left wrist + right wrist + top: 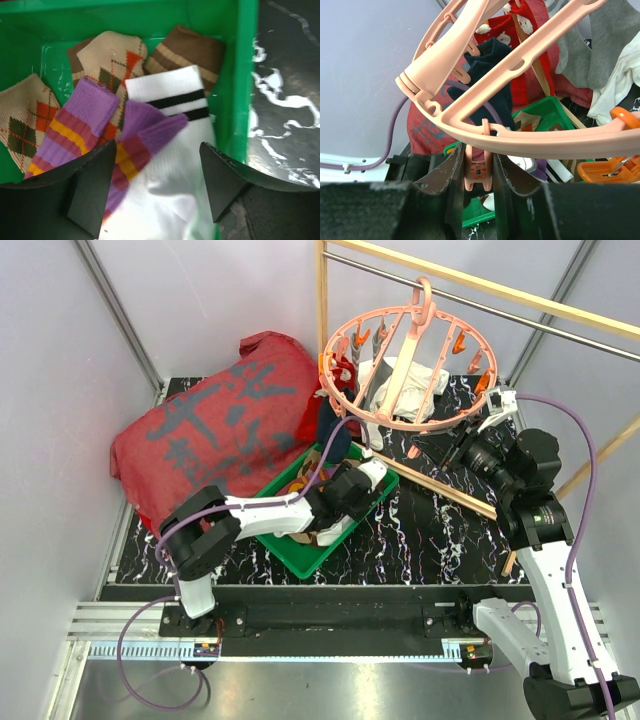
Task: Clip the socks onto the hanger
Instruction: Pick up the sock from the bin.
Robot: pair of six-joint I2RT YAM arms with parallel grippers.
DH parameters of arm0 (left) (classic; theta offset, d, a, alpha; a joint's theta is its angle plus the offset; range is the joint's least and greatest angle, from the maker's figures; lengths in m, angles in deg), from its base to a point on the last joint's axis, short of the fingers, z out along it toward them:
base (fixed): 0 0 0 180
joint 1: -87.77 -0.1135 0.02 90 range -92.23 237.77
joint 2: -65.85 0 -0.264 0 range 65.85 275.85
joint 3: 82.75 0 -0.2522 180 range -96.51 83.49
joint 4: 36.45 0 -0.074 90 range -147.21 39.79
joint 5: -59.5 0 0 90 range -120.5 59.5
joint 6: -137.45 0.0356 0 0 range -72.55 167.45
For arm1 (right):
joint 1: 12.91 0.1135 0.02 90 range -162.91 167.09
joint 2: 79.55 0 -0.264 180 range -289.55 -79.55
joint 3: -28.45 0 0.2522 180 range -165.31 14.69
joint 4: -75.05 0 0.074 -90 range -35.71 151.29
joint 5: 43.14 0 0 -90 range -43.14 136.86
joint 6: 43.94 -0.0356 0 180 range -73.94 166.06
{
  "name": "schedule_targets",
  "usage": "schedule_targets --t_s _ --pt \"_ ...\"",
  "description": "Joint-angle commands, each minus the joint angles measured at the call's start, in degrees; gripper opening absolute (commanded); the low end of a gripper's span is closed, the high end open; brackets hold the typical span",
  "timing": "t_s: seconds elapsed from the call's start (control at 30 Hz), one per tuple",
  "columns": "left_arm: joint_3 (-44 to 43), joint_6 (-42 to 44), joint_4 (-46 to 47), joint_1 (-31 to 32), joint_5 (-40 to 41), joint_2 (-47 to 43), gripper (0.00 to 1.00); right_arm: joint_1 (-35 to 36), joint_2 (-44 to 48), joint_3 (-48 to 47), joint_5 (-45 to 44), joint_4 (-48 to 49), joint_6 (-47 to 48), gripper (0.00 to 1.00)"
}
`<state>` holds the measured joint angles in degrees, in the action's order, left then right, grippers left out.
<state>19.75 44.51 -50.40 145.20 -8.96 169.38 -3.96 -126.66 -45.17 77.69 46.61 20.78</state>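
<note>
Several socks lie in the green tray (240,75): a white sock with black stripes (175,195), purple-orange striped socks (75,130), brown argyle socks (115,60) and a brown-cream striped sock (187,50). My left gripper (157,170) is down in the tray, open, with its fingers on either side of the white sock. The salmon-pink hanger (410,365) hangs from the rail at the back right. My right gripper (478,175) is shut on a pink clip (478,167) dangling under the hanger ring (560,137). Navy (490,75), red (520,60) and grey (600,50) socks hang on the hanger.
A big red cloth with grey characters (215,430) lies at the back left, beside the green tray (300,550). A wooden-and-metal rail frame (470,285) stands at the back right. Orange clips (615,165) dangle near my right gripper. Grey walls close in both sides.
</note>
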Motion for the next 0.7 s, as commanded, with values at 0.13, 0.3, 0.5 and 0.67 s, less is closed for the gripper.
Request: schedule_targets --t_s 0.13,0.3,0.5,0.67 --pt "-4.3 2.5 -3.6 -4.2 -7.6 0.7 0.67 0.4 0.5 0.7 -0.6 -1.1 0.7 0.14" --pt "-5.9 4.2 -6.8 -4.4 -11.4 2.2 0.6 0.3 0.4 0.8 -0.5 -1.1 0.8 0.15" --pt "-8.8 5.3 -10.4 -4.4 -14.5 4.6 0.6 0.3 0.4 1.2 -0.6 -1.1 0.9 0.15" --pt "-10.1 5.7 -12.3 -4.4 -14.1 4.1 0.44 0.3 0.4 1.3 -0.6 -1.1 0.9 0.15"
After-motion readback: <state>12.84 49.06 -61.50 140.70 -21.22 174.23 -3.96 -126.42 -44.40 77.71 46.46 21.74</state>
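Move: The upper end of the purple-striped sock lies about 2 cm ahead of the left gripper, 1 cm to its right and 4 cm below. Around it in the bin, the white sock's black-striped cuff is some 5 cm ahead and 4 cm right of the gripper, the other purple sock 6 cm ahead and 3 cm left, and the brown striped sock 6 cm ahead and 6 cm right. From the right hand, the sock's end is roughly 7 cm ahead, 11 cm left and 34 cm below. Ease the left gripper about 2 cm forward and left over the socks, nearly level, then draw it back right and sink almost 3 cm onto the purple-striped sock's upper end, tipping the fingers some 10 degrees more steeply down. Narrow the half-open fingers from either side of that end without shutting them. ##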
